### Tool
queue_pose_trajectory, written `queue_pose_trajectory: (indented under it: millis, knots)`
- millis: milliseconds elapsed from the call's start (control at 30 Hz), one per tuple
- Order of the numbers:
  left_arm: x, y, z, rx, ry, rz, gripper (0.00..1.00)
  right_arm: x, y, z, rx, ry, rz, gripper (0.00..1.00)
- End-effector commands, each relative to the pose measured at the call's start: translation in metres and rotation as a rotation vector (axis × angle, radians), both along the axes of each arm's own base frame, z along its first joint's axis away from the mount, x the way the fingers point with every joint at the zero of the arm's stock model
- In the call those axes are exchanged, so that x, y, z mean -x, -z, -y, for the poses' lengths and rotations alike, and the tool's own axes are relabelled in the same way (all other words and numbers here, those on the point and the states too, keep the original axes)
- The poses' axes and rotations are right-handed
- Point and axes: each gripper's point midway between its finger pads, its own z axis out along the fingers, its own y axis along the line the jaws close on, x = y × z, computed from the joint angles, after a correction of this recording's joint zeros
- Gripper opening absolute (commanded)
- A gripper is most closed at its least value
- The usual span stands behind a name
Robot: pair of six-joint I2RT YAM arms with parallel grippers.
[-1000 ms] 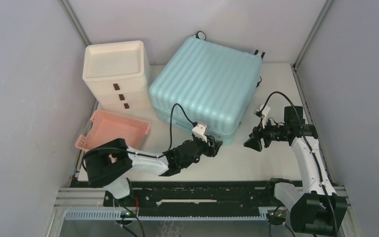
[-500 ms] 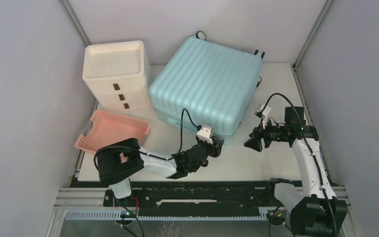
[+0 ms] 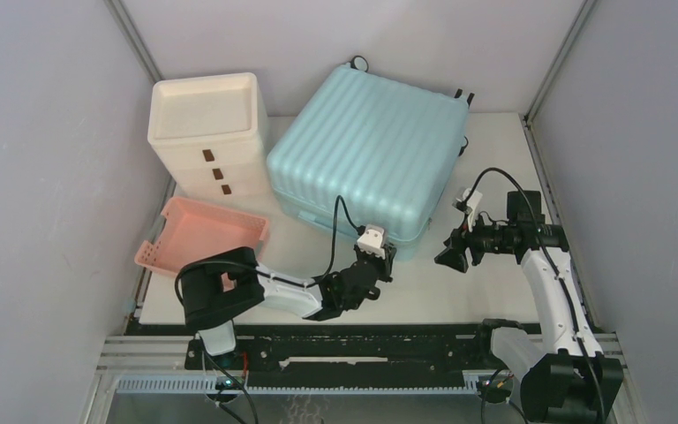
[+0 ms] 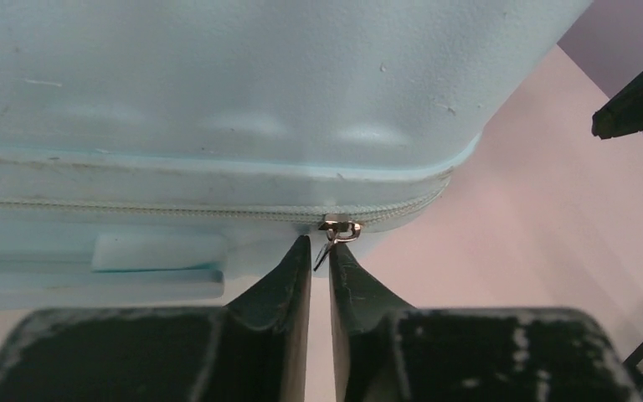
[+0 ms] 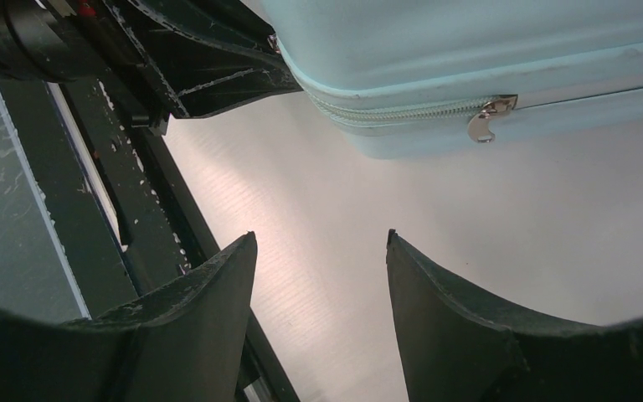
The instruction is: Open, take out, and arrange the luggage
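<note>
The luggage (image 3: 366, 150) is a pale aqua ribbed hard-shell case lying flat and zipped closed at the back middle of the table. At its near right corner my left gripper (image 3: 381, 258) has its jaws drawn almost together on a small metal zipper pull (image 4: 332, 234). In the left wrist view the pull's tab sits slanted across the narrow gap between the tips of that gripper (image 4: 319, 247), at the zipper seam on the luggage's side. My right gripper (image 3: 450, 256) hovers open just right of that corner, holding nothing. In the right wrist view, the right gripper (image 5: 320, 239) faces a second zipper pull (image 5: 484, 121).
A cream-white drawer cabinet (image 3: 207, 132) stands at the back left, touching the luggage. A shallow pink basket (image 3: 207, 231) lies in front of it. The left arm's dark gripper body (image 5: 209, 59) shows near the right gripper. Grey walls close in the table (image 3: 494, 283) on both sides.
My left gripper has pushed in to the luggage's near right corner, and its jaws have closed from wide to nearly together round the zipper pull. The right arm has hardly moved.
</note>
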Motion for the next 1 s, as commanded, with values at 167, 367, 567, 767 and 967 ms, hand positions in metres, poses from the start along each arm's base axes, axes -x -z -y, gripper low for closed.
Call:
queue_pose_trajectory:
  millis: [167,367,567,767,967]
  knots:
    - [-0.004,-0.032,0.001,0.083,-0.011,0.052,0.00,-0.005,-0.013,-0.003,0.005,-0.024,0.060,0.67]
    - [0.003,-0.032,-0.007,0.065,0.036,0.075,0.00,-0.005,-0.013,-0.003,0.007,-0.025,0.058,0.67]
    - [0.009,-0.026,-0.020,0.039,0.069,0.066,0.00,-0.005,-0.013,-0.003,0.010,-0.026,0.058,0.67]
    - [0.002,-0.021,-0.033,0.020,0.059,0.044,0.00,-0.005,-0.012,-0.003,0.014,-0.025,0.058,0.66]
    - [-0.010,-0.025,-0.042,0.042,0.030,0.035,0.00,-0.005,-0.011,-0.003,0.017,-0.024,0.053,0.66]
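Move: Right at the left hand's fingertips, about 1 cm ahead and 1 cm right, hangs the front zipper pull, between the pads. The suitcase's carry handle is centred some 12 cm left and 5 cm ahead, a little lower; the second zipper pull sits round the corner, about 6 cm ahead and 8 cm right, level in height. From the right hand the front pull lies roughly 12 cm left, 3 cm ahead and 5 cm lower. Pinching the hanging zipper pull, the left hand shuts its fingers fully while standing still. It then draws back about 1 cm and swings left, some 2.5 cm in all, rising slightly and easing forward again near the end, dragging the pull along the suitcase's front seam towards the carry handle; the wrist turns about 5 degrees clockwise. ##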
